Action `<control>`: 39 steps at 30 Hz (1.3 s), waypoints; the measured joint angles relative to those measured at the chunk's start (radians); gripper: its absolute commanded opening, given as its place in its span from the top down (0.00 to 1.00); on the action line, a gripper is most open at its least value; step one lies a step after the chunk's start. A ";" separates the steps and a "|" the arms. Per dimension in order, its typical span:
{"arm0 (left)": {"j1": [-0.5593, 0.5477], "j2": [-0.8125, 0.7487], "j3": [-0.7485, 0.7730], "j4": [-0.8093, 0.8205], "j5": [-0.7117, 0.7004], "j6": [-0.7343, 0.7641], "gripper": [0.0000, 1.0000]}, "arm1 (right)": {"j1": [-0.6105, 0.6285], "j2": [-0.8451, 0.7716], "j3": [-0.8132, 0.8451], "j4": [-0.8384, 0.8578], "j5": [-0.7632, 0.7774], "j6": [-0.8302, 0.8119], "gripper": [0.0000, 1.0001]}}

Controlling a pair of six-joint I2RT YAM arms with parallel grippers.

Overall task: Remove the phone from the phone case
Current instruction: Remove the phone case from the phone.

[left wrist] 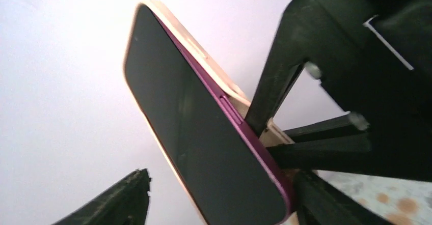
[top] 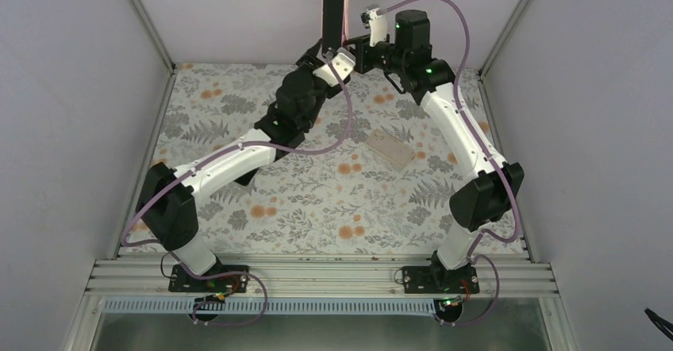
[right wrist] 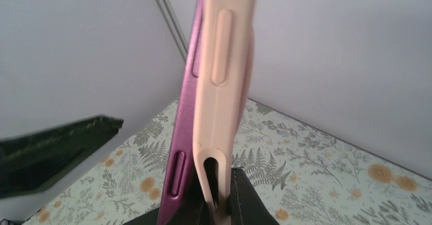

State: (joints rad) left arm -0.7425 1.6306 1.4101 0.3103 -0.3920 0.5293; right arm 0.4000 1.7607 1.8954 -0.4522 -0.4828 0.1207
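The phone (left wrist: 193, 133), with a dark screen and a purple frame, is held upright in the air at the back of the table (top: 332, 13). Its pale pink phone case (right wrist: 224, 82) has come away along one side, leaving a gap to the purple edge (right wrist: 184, 113). My right gripper (right wrist: 224, 184) is shut on the case's lower edge. My left gripper (left wrist: 221, 179) is open and straddles the phone's lower end. Its left finger (left wrist: 127, 199) stands apart from the screen. In the top view both grippers meet below the phone, left (top: 327, 49) and right (top: 355, 45).
A clear flat rectangular piece (top: 391, 146) lies on the floral tablecloth (top: 317, 200) right of centre. Grey enclosure walls stand close behind and beside the raised phone, with a metal corner post (right wrist: 168, 16) at the back.
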 measured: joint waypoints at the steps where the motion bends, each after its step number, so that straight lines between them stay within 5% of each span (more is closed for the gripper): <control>1: -0.010 0.002 -0.019 0.056 -0.027 0.042 0.39 | 0.000 0.000 0.000 0.006 -0.004 -0.001 0.97; 8: -0.071 0.100 -0.109 0.449 -0.166 0.337 0.74 | 0.002 0.006 0.000 0.026 -0.035 -0.004 0.97; 16: -0.083 0.231 -0.109 0.752 -0.252 0.563 0.78 | 0.003 0.012 -0.013 0.045 -0.071 -0.024 0.97; 23: -0.091 0.290 -0.052 0.838 -0.295 0.623 0.98 | -0.015 0.005 -0.043 0.093 -0.081 -0.011 0.97; 32: -0.096 0.275 -0.047 0.788 -0.313 0.618 0.98 | -0.017 0.000 -0.045 0.059 0.005 -0.033 0.97; 39: -0.079 0.036 -0.142 0.394 -0.238 0.435 0.98 | -0.043 -0.014 -0.066 -0.034 0.208 -0.135 0.97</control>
State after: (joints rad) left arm -0.8219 1.6665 1.2682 0.7044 -0.6296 0.9642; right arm 0.3565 1.7462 1.8294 -0.4866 -0.2752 -0.0139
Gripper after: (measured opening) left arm 0.068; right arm 0.067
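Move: Right in front of the left hand the phone stands upright, its bottom end between the open fingers and its middle about 3 cm ahead, 1 cm right and 7 cm up; its phone case wraps it from behind, roughly 1 cm farther out. From the right hand, which already grips the case's right rim low down, the phone's middle is about 4 cm left, 1 cm ahead and 5 cm up. Nearly 40 cm below lies a beige case, some 4 cm back and 16 cm right of that hand. The left hand shuts its wide-open fingers on the lower part of the phone, swinging their tips upward and to the left by some 20 degrees each while shifting only a centimetre or so, then draws the phone about 2 cm back and to the left as part of the tilt comes undone. The right hand keeps its pinch on the case rim and, after easing 1 cm left, pulls the case away from the left hand, about 6 cm right with some 3 cm forward and down, turning it clockwise and rolling its left side down. ##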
